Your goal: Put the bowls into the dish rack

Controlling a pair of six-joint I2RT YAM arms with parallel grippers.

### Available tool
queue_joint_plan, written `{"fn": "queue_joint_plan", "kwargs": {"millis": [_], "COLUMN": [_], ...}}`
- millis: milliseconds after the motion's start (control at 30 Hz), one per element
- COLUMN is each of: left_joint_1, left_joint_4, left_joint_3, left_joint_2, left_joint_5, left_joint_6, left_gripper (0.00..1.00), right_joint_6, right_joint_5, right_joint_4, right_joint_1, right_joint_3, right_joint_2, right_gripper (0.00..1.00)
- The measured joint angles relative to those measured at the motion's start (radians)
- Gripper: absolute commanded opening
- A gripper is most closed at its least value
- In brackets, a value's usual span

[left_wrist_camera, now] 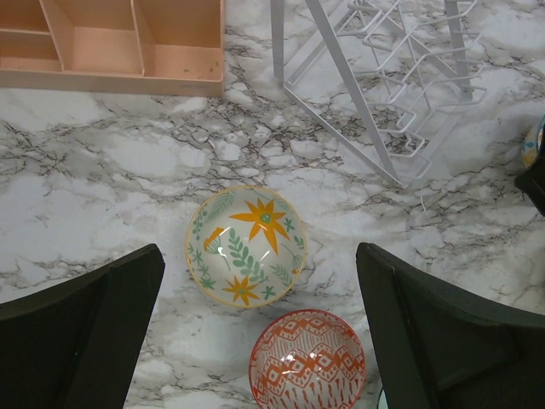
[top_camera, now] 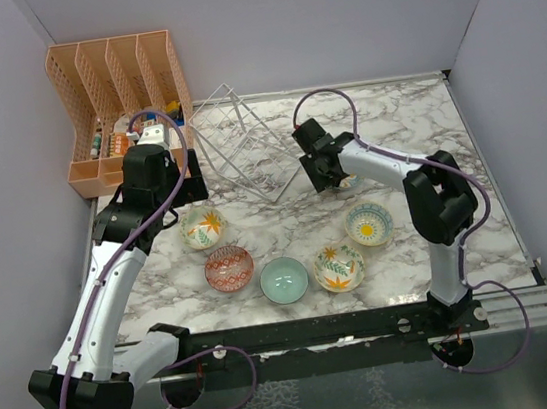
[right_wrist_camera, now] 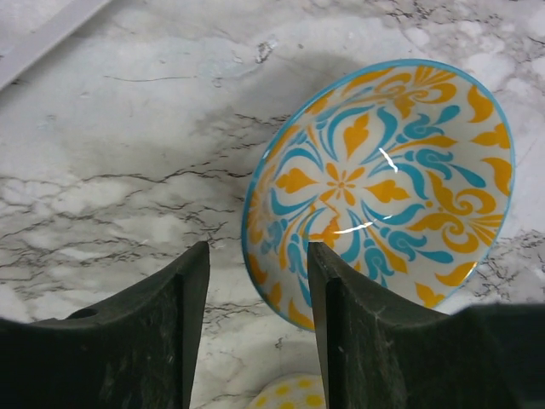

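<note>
The white wire dish rack (top_camera: 245,153) stands empty at the back centre; its near end shows in the left wrist view (left_wrist_camera: 383,94). My left gripper (top_camera: 186,188) (left_wrist_camera: 260,256) is open and empty above the cream leaf-print bowl (top_camera: 202,227) (left_wrist_camera: 247,247), with the red-patterned bowl (top_camera: 229,268) (left_wrist_camera: 306,360) just nearer. My right gripper (top_camera: 329,179) (right_wrist_camera: 258,256) is half open and closing. Its fingers straddle the left rim of the tilted blue-patterned bowl (right_wrist_camera: 383,187). The teal bowl (top_camera: 283,280), a cream flower bowl (top_camera: 338,267) and the yellow-sun bowl (top_camera: 369,223) (right_wrist_camera: 289,394) lie on the marble.
An orange plastic file organizer (top_camera: 123,98) (left_wrist_camera: 111,43) with small items in it stands at the back left, beside the rack. Grey walls close in the left, back and right. The black rail (top_camera: 321,331) with the arm bases runs along the near edge.
</note>
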Motion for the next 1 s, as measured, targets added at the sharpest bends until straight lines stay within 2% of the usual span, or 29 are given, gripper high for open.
{"fn": "queue_joint_plan", "kwargs": {"millis": [67, 167, 267, 533, 767, 900, 1000], "left_joint_1": [0.000, 0.000, 0.000, 0.000, 0.000, 0.000, -0.004], "left_joint_4": [-0.001, 0.000, 0.000, -0.003, -0.004, -0.009, -0.016], "left_joint_3": [0.000, 0.000, 0.000, 0.000, 0.000, 0.004, 0.018], "left_joint_2": [0.000, 0.000, 0.000, 0.000, 0.000, 0.000, 0.000], "left_joint_5": [0.000, 0.000, 0.000, -0.005, -0.008, -0.008, -0.010], "left_joint_6": [0.000, 0.000, 0.000, 0.001, 0.003, 0.004, 0.005], "left_gripper": [0.99, 0.99, 0.99, 0.99, 0.99, 0.99, 0.99], "right_joint_6": [0.002, 0.000, -0.002, -0.005, 0.126, 0.264, 0.414], "right_joint_5": [0.033, 0.072, 0.088, 0.095, -0.112, -0.263, -0.377], "right_joint_4": [-0.005, -0.005, -0.005, -0.001, 0.047, 0.209, 0.436], "right_joint_1": [0.000, 0.000, 0.000, -0.001, -0.010, -0.019, -0.032], "right_joint_3": [0.000, 0.000, 0.002, 0.036, 0.041, 0.001, -0.113], "right_joint_2": [0.009, 0.023, 0.036, 0.029, -0.097, -0.220, -0.320], "right_gripper": [0.36, 0.28, 0.02, 0.01, 0.01, 0.01, 0.01]}}
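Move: The blue-and-orange bowl's middle lies about 5 cm right, 2 cm ahead and 2 cm below the right hand, its left rim between the open fingers. The dish rack stands about 15 cm left and 10 cm ahead of that hand, its middle some 4 cm higher; the sun bowl is about 10 cm back, 9 cm right and 3 cm down. From the idle left hand, the blue-and-orange bowl is some 31 cm right, 10 cm ahead and 23 cm below. Right fingers pinch the bowl's left rim, then lift about 15 cm, swinging left towards the rack and rolling left-side-up. ##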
